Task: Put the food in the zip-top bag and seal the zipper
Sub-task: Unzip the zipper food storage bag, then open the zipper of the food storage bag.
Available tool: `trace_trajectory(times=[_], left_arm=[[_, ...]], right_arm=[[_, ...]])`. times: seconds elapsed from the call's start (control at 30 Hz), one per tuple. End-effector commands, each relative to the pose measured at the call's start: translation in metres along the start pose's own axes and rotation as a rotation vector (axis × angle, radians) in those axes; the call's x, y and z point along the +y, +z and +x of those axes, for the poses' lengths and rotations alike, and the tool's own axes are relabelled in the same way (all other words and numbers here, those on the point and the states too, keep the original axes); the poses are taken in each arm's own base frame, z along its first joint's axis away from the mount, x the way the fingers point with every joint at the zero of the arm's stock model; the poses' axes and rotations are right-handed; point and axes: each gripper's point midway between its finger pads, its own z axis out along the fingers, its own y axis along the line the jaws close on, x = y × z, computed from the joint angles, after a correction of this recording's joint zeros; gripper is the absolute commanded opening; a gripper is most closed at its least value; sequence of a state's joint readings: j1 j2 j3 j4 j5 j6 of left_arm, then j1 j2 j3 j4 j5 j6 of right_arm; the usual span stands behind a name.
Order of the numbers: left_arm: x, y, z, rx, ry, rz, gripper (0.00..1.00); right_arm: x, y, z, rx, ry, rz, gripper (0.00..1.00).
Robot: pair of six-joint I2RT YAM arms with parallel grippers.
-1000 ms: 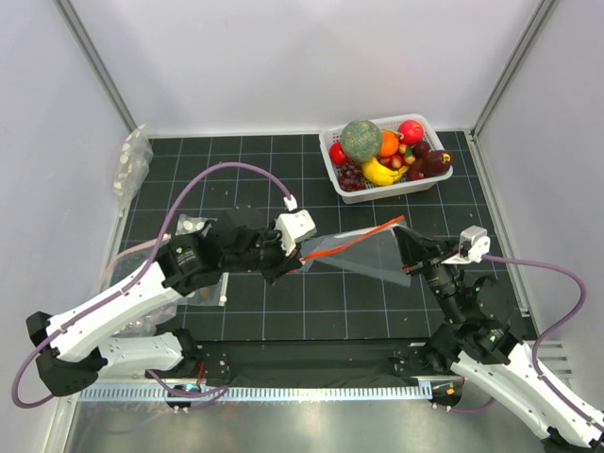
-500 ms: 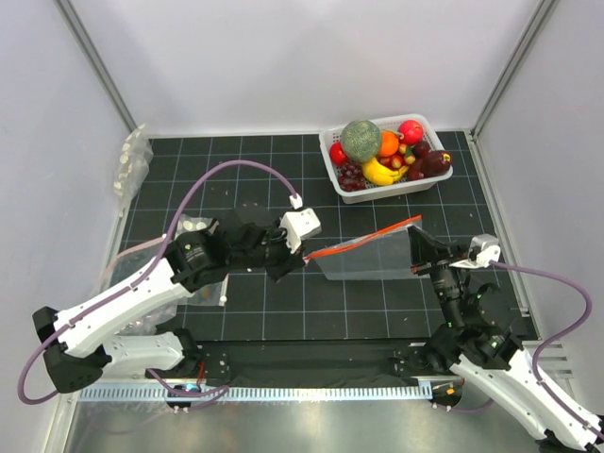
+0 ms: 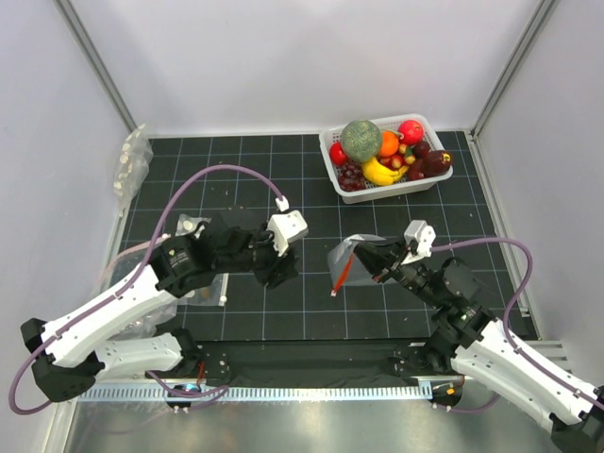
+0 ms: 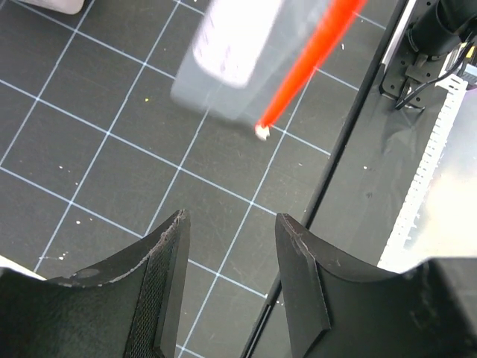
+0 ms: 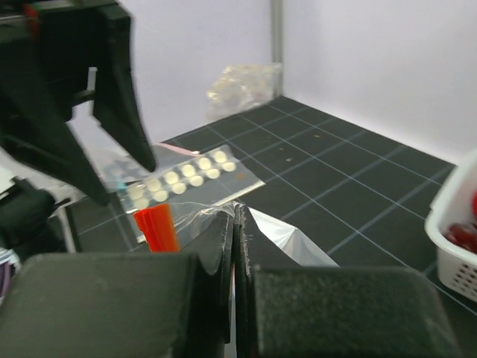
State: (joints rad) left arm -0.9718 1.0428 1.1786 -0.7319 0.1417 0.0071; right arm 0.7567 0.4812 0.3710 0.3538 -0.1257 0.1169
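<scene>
The zip-top bag (image 3: 355,255) hangs crumpled from my right gripper (image 3: 376,261), which is shut on its clear plastic (image 5: 302,246) near the mouth. The red-orange zipper (image 3: 339,275) droops down and left from that grip, and its end (image 5: 156,227) shows beside my right gripper (image 5: 236,214). My left gripper (image 3: 284,272) stands open just left of the bag, apart from it. In the left wrist view the gripper (image 4: 231,250) holds nothing, and the bag (image 4: 231,52) and zipper (image 4: 307,63) hang beyond it. The food, red balls (image 3: 411,130) and an orange ball (image 3: 388,142), lies in the basket.
A white basket (image 3: 342,186) at the back right also holds a green melon (image 3: 360,140), a banana (image 3: 377,173) and dark fruit. Clear bags of white discs lie at the far left (image 3: 132,160) and under my left arm (image 3: 192,226). Walls close in on three sides.
My left gripper has let go of the zipper's end and opened, pulling back slightly left. My right gripper has carried the bag left toward the middle, and the bag now droops from it alone.
</scene>
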Motion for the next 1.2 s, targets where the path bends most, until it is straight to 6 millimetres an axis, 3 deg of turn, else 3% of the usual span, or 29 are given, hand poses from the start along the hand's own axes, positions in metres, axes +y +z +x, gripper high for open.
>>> trace_trajectory(times=[0.0, 0.2, 0.37, 0.6, 0.7, 0.83, 0.87, 0.93, 0.97, 1.0, 1.03, 1.07, 1.17], left_arm=[[0.000, 0.002, -0.008, -0.043, 0.000, 0.010, 0.52], [0.000, 0.017, -0.016, -0.087, 0.009, 0.021, 0.51], [-0.004, 0.017, -0.037, -0.213, 0.033, 0.037, 0.54], [-0.022, 0.024, -0.041, -0.269, 0.106, 0.092, 0.59], [-0.014, 0.022, -0.054, -0.293, 0.099, 0.026, 0.63], [0.012, 0.020, -0.075, -0.324, -0.076, -0.143, 0.71], [0.019, 0.018, -0.082, -0.354, -0.193, -0.182, 0.72], [0.015, 0.017, -0.087, -0.390, -0.269, -0.161, 0.77], [0.011, 0.014, -0.101, -0.461, -0.286, -0.133, 0.79], [0.010, 0.023, -0.088, -0.456, -0.292, -0.122, 0.80], [0.011, 0.016, -0.101, -0.543, -0.289, -0.119, 0.80], [0.014, 0.026, -0.085, -0.526, -0.280, -0.135, 0.80], [0.012, 0.029, -0.083, -0.564, -0.156, -0.123, 0.79]], right_arm=[[0.038, 0.003, -0.039, -0.112, -0.020, -0.205, 0.01], [0.034, 0.013, -0.034, -0.081, 0.020, -0.186, 0.01], [0.026, 0.014, -0.032, -0.061, 0.050, -0.133, 0.01], [0.009, 0.013, -0.035, -0.055, 0.082, -0.021, 0.01], [0.003, 0.012, -0.034, -0.052, 0.089, 0.012, 0.01], [-0.007, 0.009, -0.034, -0.040, 0.097, 0.078, 0.01], [-0.013, 0.008, -0.035, -0.043, 0.099, 0.115, 0.01], [-0.025, 0.006, -0.030, -0.025, 0.107, 0.181, 0.01], [-0.026, 0.004, -0.031, -0.025, 0.105, 0.191, 0.01], [-0.028, 0.003, -0.030, -0.024, 0.105, 0.200, 0.01], [-0.027, 0.002, -0.032, -0.030, 0.105, 0.201, 0.01], [-0.028, 0.001, -0.031, -0.025, 0.107, 0.206, 0.01], [-0.032, -0.001, -0.033, -0.020, 0.105, 0.234, 0.01]])
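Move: The bag's orange zipper strip hangs about 10 cm to the right of the left hand, roughly 1 cm ahead and 3 cm below it, counted to its middle. The right fingers pinching the bag are some 14 cm right, 5 cm ahead and 3 cm above the left hand, and the fruit basket is about 35 cm ahead, 24 cm right and 20 cm lower. From the right hand, the strip's middle is around 4 cm left, 3 cm back and 6 cm below. The empty left hand closes in on the orange zipper strip, first going right some 4 cm with a small dip, then forward about 4 cm and up, while its fingers spread wider and the wrist levels out of its downward point and swings round counter-clockwise, some 25 degrees in all, with no touch to be seen yet. The right hand keeps its shut pinch on the bag, carrying it a little left and back before turning back to the right and forward by about 4 cm, swinging clockwise again and tipping slightly down. ##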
